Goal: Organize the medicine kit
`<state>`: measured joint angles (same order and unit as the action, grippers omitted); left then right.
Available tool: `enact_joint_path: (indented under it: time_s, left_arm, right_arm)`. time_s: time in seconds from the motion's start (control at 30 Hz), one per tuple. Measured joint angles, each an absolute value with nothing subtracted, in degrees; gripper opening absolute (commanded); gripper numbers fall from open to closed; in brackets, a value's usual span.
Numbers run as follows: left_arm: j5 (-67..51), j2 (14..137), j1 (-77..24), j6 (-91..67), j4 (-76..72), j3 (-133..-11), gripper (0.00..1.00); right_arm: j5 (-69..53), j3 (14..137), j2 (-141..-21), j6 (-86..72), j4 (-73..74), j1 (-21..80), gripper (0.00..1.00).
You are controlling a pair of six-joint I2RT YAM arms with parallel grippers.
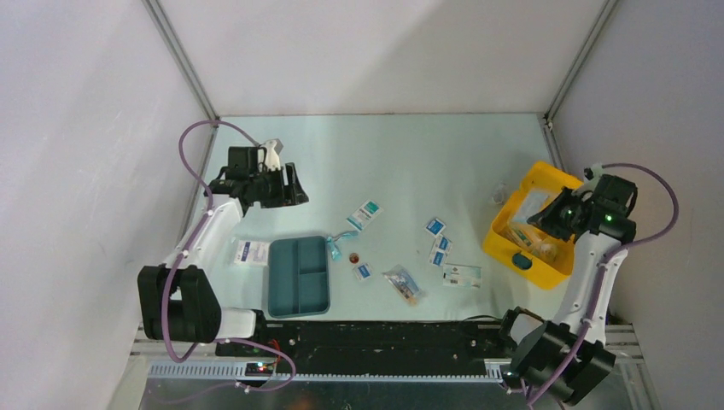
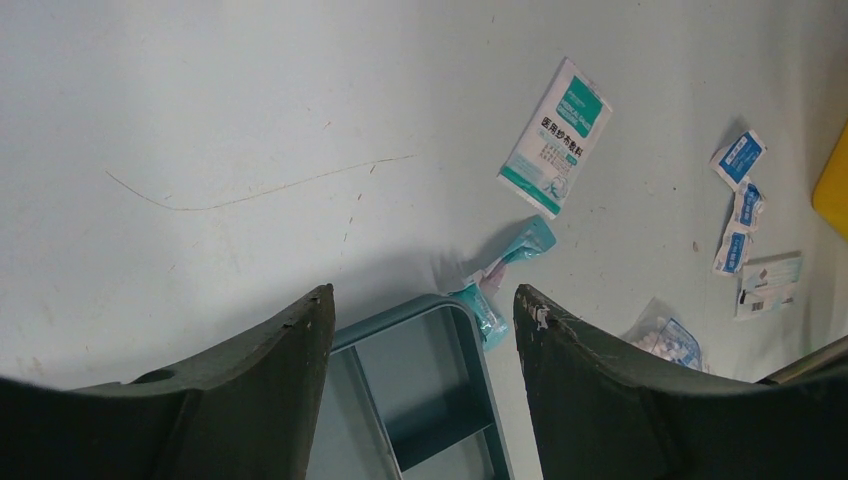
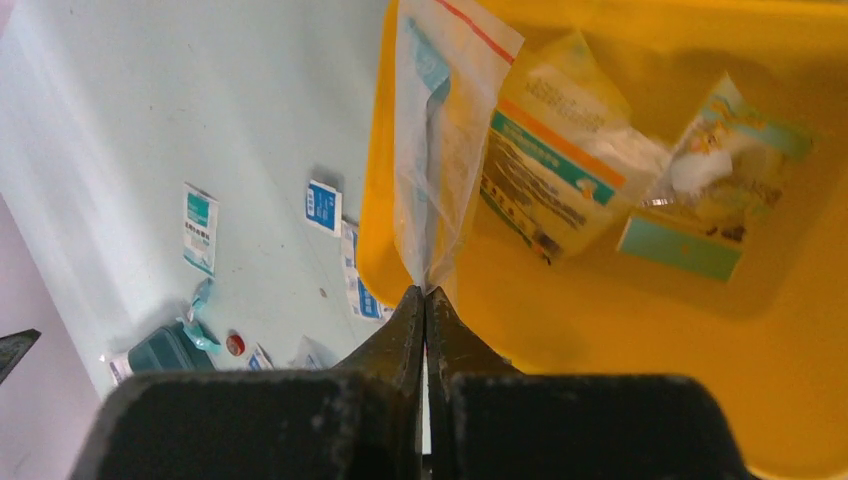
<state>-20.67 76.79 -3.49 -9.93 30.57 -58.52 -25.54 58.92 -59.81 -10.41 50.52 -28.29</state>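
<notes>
The medicine kit (image 1: 505,248) is a bright-yellow case standing open at the table's right side. In the right wrist view its yellow inside (image 3: 700,330) holds two printed pouches (image 3: 550,170). My right gripper (image 3: 425,292) hovers over the kit's near-left rim, shut on the corner of a clear zip bag (image 3: 440,130) that reaches into the case. My left gripper (image 2: 422,292) is open and holds nothing. It hangs above the far corner of a dark-teal divided tray (image 2: 400,310), which has nothing in it. From above, this gripper (image 1: 286,192) is at the far left.
Loose items lie mid-table: a teal-and-white sachet (image 1: 367,213), a crumpled teal wrapper (image 1: 341,242), small blue-and-white packets (image 1: 437,237), a small red item (image 1: 354,256), a clear bag of pieces (image 1: 403,284) and a white strip (image 1: 461,275). A white packet (image 1: 250,251) lies left of the tray (image 1: 299,275).
</notes>
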Motion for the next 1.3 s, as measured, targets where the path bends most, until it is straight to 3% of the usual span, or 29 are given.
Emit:
enact_joint_path:
  time_s: [0.27,0.9,1.1,1.2,1.3]
  left_arm:
    - [-20.73,76.86,-3.53,-9.93,30.55,-58.61,0.71]
    - [-20.73,78.30,-3.64,-9.41,30.52,-59.05,0.71]
    - [-20.73,79.33,-3.64,-9.39,30.50,-59.40,0.71]
    - [-20.73,79.35,-3.64,-9.41,30.52,-59.40,0.71]
    - [-20.73,79.35,-3.64,-9.41,30.52,-59.40,0.71]
  right_arm:
    - [-27.90,56.42,-58.50,-10.35,52.84,-34.04,0.00]
    - [-35.51,55.94,-77.71,-10.22,50.28,-33.17,0.01]
    - [-36.53,56.01,-82.61,-9.41,49.74,-32.38,0.10]
    - [-36.51,56.40,-84.16,-9.06,49.74,-32.08,0.23]
    - [-36.56,57.06,-84.53,-8.75,49.82,-31.94,0.31]
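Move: The yellow box I'm filling has its middle about 5 cm to the right of my right hand, level fore and aft and some 14 cm below. The bags already in it lie about 3 cm ahead, 6 cm right and 16 cm down. Outside, the small blue-white packets lie 15 cm left and 3 cm ahead, and a clear wrapper 13 cm ahead and 1 cm left. From my left hand the box is roughly 49 cm right and 8 cm back. With the clear bag still pinched, my right hand first eases back about 2 cm, then sinks some 9 cm into the left part of the yellow box, creeping forward about 3 cm as it goes. I tip the fingers down and roll the hand's left side up, each about 20 degrees, and near the bottom I part the fingers a little to start freeing the bag. ##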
